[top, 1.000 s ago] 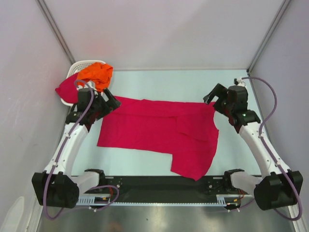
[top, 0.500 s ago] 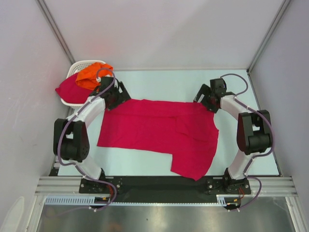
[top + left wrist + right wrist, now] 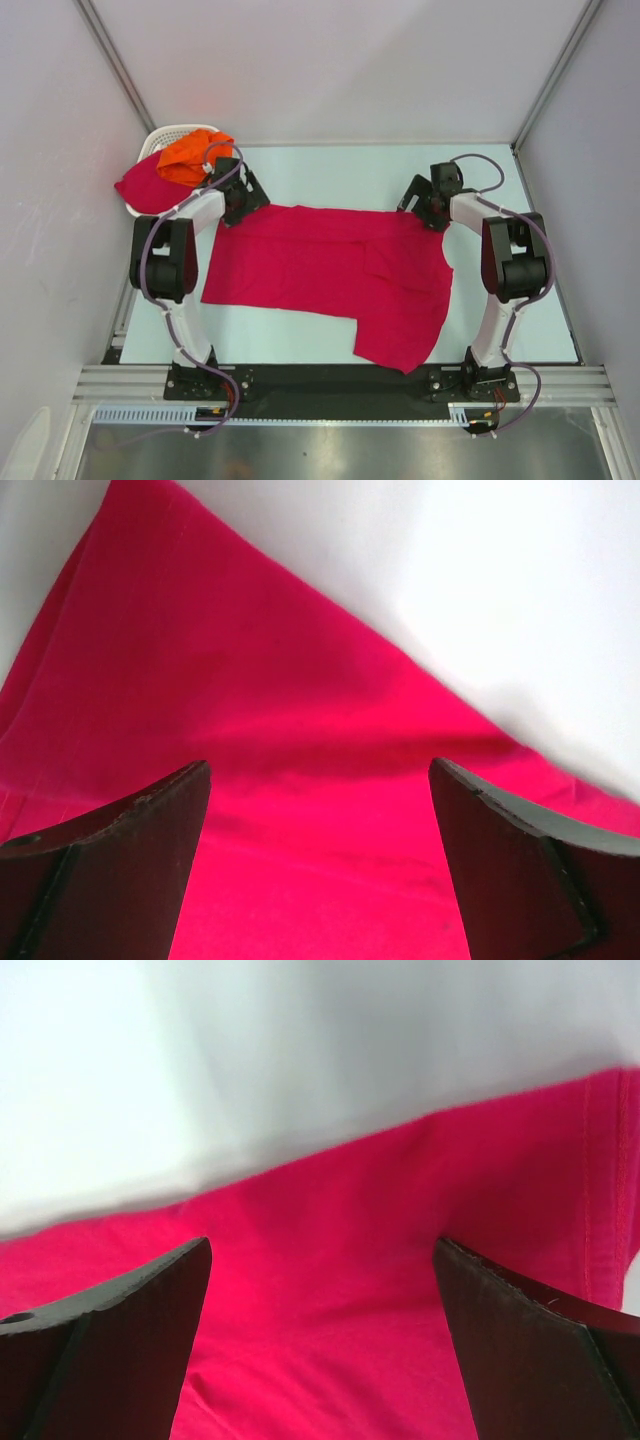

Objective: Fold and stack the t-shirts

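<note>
A crimson-pink t-shirt (image 3: pixel 320 265) lies spread flat across the table, one part hanging toward the near edge. My left gripper (image 3: pixel 240 195) hovers at its far left corner, open, with bare fabric (image 3: pixel 300 730) between the fingers (image 3: pixel 150 830). Over the far right corner my right gripper (image 3: pixel 425 198) is open too, straddling the shirt's far edge (image 3: pixel 330 1290). A bright orange t-shirt (image 3: pixel 190 155) and another crimson one (image 3: pixel 145 185) are heaped in the basket.
The white slotted basket (image 3: pixel 165 132) stands at the far left corner, just behind my left gripper. Grey walls enclose the table on three sides. A black rail (image 3: pixel 320 380) with the arm bases runs along the near edge.
Both arms have lowered and stretched forward. The grippers have shifted slightly inward and down onto the shirt's far corners. The shirt has not moved and the jaws stayed open.
</note>
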Controlling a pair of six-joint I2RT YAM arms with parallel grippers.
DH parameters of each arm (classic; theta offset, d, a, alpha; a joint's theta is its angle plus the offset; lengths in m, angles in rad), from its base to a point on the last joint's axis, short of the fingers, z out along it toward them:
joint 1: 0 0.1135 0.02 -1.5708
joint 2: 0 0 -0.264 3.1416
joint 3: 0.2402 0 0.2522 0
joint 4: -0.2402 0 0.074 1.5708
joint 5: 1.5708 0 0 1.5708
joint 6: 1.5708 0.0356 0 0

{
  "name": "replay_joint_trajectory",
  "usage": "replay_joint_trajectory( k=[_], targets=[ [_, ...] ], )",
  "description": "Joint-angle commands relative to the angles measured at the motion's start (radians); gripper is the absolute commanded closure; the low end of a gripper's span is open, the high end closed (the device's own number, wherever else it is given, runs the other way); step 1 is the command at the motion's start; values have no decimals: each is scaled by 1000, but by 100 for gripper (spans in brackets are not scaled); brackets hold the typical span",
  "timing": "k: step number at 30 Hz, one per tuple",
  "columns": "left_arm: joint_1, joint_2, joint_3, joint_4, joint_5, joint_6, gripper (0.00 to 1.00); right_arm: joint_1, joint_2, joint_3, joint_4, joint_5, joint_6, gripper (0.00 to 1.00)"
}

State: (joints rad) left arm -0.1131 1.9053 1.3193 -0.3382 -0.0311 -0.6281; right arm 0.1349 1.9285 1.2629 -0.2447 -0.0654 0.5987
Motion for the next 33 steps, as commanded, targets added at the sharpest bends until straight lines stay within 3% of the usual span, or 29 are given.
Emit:
replay_joint_trajectory(
  k=[1, 12, 21, 30, 33],
  targets=[
    [7, 60, 75, 42, 14, -33, 4, -8, 39, 53, 16, 9, -16, 0],
    [7, 141, 89, 39, 22, -94, 5, -49, 167, 164, -51, 24, -68, 0],
    [3, 173, 98, 56, 20, -235, 5, -55, 283, 322, -96, 13, -79, 0],
    [-23, 245, 198, 51, 0, -335, 5, -61, 380, 508, -149, 38, -129, 0],
    [-22, 299, 297, 13, -9, -325, 5, -67, 423, 579, -166, 45, -145, 0]
  ],
)
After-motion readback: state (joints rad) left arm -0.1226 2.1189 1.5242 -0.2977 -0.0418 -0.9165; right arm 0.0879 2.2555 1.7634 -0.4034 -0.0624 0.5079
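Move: The red t-shirt spread on the table has its far edge about 5 cm ahead of the left hand and 2 cm below it; its far-left corner is about 9 cm left and 5 ahead, the white basket some 16 cm left and 13 ahead. From the right hand, that edge lies about 4 cm straight ahead, nearly level in height, its far-right corner some 9 cm right and 3 ahead. Forward with both open hands, low on the t-shirt: the right drags its fingertips towards the far edge, still touching the cloth, about 9 cm at steady height and slightly left. The left first sinks 2 cm onto the cloth, then creeps forward to some 6 cm in all, drifting right and twisting about 15 degrees counter-clockwise as it speeds up. ##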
